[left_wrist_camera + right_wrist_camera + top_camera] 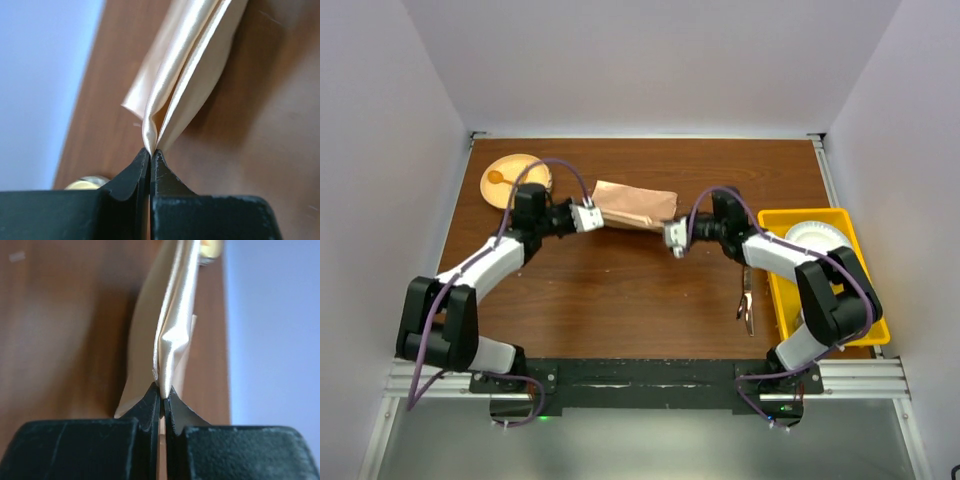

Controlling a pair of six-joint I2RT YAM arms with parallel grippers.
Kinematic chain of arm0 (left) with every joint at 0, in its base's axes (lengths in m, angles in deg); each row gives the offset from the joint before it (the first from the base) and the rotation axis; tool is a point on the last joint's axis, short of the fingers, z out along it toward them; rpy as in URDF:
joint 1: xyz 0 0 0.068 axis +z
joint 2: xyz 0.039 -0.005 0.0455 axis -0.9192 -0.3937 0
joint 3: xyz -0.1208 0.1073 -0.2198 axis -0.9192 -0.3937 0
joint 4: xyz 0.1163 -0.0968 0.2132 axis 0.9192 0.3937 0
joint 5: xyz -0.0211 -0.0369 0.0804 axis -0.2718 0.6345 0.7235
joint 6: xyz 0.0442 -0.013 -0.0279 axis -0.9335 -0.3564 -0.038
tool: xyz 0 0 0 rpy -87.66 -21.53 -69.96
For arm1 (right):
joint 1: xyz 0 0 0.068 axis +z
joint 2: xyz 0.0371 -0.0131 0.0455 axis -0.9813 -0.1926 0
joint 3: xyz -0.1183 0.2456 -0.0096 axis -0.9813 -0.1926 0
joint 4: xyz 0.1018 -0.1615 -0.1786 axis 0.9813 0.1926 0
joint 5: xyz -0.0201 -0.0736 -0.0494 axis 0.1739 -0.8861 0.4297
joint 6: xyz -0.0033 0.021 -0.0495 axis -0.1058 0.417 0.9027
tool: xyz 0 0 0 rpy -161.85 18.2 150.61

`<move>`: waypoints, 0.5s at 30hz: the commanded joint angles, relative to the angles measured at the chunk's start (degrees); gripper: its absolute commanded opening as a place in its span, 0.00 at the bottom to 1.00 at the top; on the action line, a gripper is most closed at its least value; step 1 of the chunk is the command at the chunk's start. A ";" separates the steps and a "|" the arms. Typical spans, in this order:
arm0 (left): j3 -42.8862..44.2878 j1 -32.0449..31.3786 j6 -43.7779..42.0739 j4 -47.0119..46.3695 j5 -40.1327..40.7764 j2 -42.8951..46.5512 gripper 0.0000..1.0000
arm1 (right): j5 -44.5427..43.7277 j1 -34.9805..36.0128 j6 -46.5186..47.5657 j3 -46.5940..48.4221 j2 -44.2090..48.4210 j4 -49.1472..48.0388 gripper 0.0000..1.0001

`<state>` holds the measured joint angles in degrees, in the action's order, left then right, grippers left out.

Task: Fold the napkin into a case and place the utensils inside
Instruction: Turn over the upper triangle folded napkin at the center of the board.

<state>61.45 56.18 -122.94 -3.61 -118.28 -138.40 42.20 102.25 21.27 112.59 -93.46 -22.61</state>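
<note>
The peach-orange satin napkin (635, 207) is held by its front edge and stretched between both grippers over the back middle of the table. My left gripper (592, 217) is shut on its left end; in the left wrist view the cloth (185, 65) runs out from the closed tips (151, 151). My right gripper (672, 236) is shut on the right end, the satin (172, 335) pinched at the tips (162, 390). Dark utensils (746, 300) lie on the table at the right, beside the yellow bin.
A round wooden plate (517, 178) with a pale wooden spoon sits at the back left. A yellow bin (825, 300) holding a white plate (815, 235) stands along the right edge. White walls enclose the table on three sides.
</note>
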 commanded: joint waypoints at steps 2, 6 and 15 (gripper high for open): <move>-11.47 -4.12 -9.15 -1.00 1.65 8.44 0.00 | 9.18 1.25 24.35 -11.48 7.34 5.82 0.00; -18.32 -5.89 -10.47 3.21 0.94 12.40 0.00 | 10.94 2.22 31.84 -16.05 11.04 16.70 0.00; -22.91 -8.17 -14.60 15.95 -1.34 16.45 0.00 | 10.15 3.80 43.98 -17.74 12.71 36.22 0.00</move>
<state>39.46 48.10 -133.65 5.75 -120.14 -123.08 50.86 105.62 57.38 95.85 -81.92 1.58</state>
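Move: Each hand still pinches one end of the napkin's near edge. The bare board this edge is headed for lies about 15 cm back, 2 cm right and 11 cm below the left hand, and some 16 cm back, 2 cm right and 12 cm below the right hand. From the left hand, the napkin's free edge is about 7 cm ahead and 6 cm right, the wooden plate 8 cm ahead and 17 cm left. The dark utensils lie roughly 16 cm back and 16 cm right of the right hand. Both hands keep the near edge pinched between shut fingers and draw it back together towards the bases by about 14 cm, sinking all the while some 9 cm towards the board. On the way the fingertips swing back: the right hand turns about 25 degrees counter-clockwise, the left around 15 clockwise. ##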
